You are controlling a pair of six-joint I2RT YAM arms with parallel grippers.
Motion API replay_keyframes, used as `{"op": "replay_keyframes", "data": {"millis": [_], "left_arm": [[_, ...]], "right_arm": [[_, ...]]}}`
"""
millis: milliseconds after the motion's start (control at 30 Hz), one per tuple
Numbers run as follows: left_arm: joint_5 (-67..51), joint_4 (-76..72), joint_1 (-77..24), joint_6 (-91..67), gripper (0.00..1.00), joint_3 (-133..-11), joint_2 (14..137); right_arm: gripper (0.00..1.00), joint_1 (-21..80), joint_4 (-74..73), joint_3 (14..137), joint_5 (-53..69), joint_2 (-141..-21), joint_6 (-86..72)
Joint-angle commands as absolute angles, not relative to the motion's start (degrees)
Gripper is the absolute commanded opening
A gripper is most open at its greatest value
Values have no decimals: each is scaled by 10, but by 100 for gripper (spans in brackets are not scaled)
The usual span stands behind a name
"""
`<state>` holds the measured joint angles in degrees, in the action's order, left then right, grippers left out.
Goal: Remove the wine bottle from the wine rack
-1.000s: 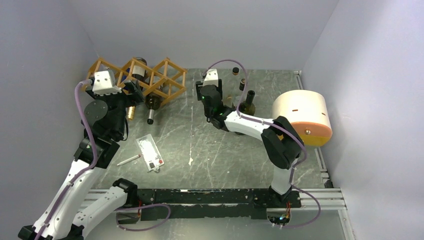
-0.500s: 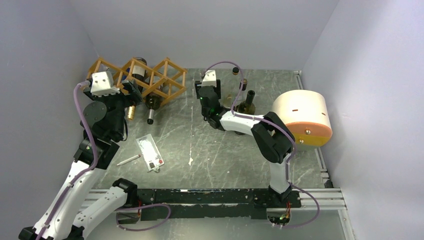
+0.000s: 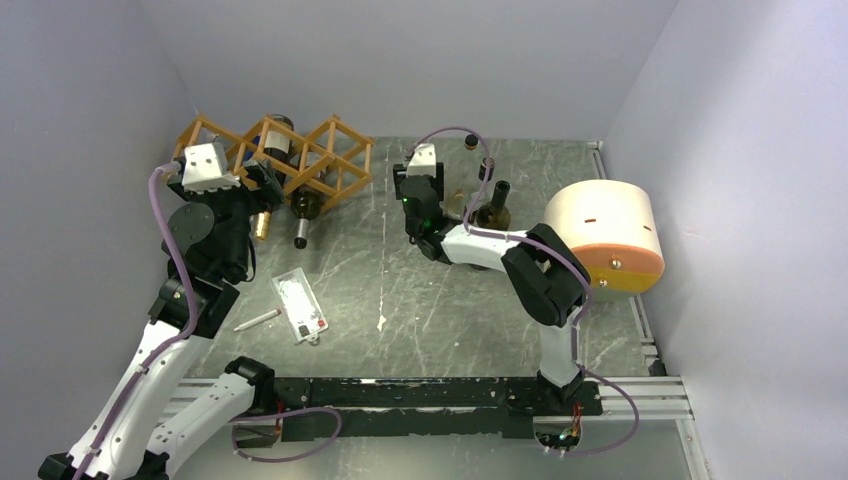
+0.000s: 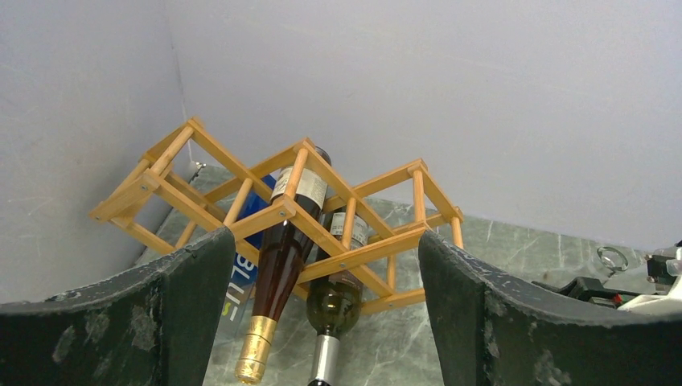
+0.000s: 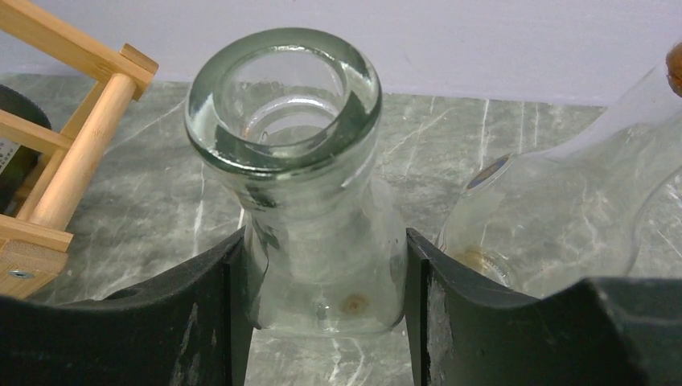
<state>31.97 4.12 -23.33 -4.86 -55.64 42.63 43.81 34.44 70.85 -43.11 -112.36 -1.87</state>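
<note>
The orange-brown wooden wine rack [image 3: 300,155] [image 4: 322,205] stands at the back left. Two wine bottles lie in it, necks toward me: a brown one with a gold cap [image 4: 281,265] [image 3: 263,224] and a dark green one with a silver cap [image 4: 331,301] [image 3: 301,232]. My left gripper [image 4: 323,241] [image 3: 268,178] hovers open just in front of the rack, both necks between and beyond its fingers, touching neither. My right gripper [image 5: 322,265] [image 3: 440,205] is shut on an upright clear glass bottle [image 5: 314,217], both fingers against its sides, on the table right of the rack.
A second clear glass vessel [image 5: 563,217] stands right of the held one. A dark upright bottle [image 3: 495,208] and two small bottles [image 3: 471,142] are behind the right arm. A big cream-and-orange cylinder [image 3: 605,235] sits at right. A white packet [image 3: 299,305] and pen [image 3: 257,320] lie front left.
The right arm has shifted slightly left at the elbow and its wrist has barely moved, still gripping the clear bottle. The left arm has barely moved.
</note>
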Motion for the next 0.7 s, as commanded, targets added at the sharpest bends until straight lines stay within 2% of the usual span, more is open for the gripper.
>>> {"op": "replay_keyframes", "data": {"millis": [0,200,400,667], "left_arm": [[327,20,-226,-45,88,-552,427],[323,20,-226,-47,87,-552,431],[322,19,-225,-48,87,-550,433],[321,20,-224,-50,87,-548,439]], "right_arm": [[54,435,382,702,-441,-1120,-33],[82,435,370,699,-442,-1109,-31],[99,435,345,698,-435,-1086,-37],[100,440,250,713,-415,-1040,-66]]}}
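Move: The right hand grips the body of the clear bottle, its middle practically at the hand point, with the table roughly 10 cm below. Level with it and some 9 cm to the right stands the corked bottle; the labelled bottle is about 9 cm back and 11 cm right. The wine rack's right end lies about 12 cm left and 1 cm ahead. From the waiting left hand the clear bottle is roughly 20 cm ahead, 27 cm right and 23 cm below. In place at first, the right hand spreads its fingers from their grip on the clear bottle to fully open, letting the body go. Then it rises about 2 cm and eases back roughly 1 cm, starting to clear the bottle, with the fingers still pointing forward and almost no turn of the wrist. ##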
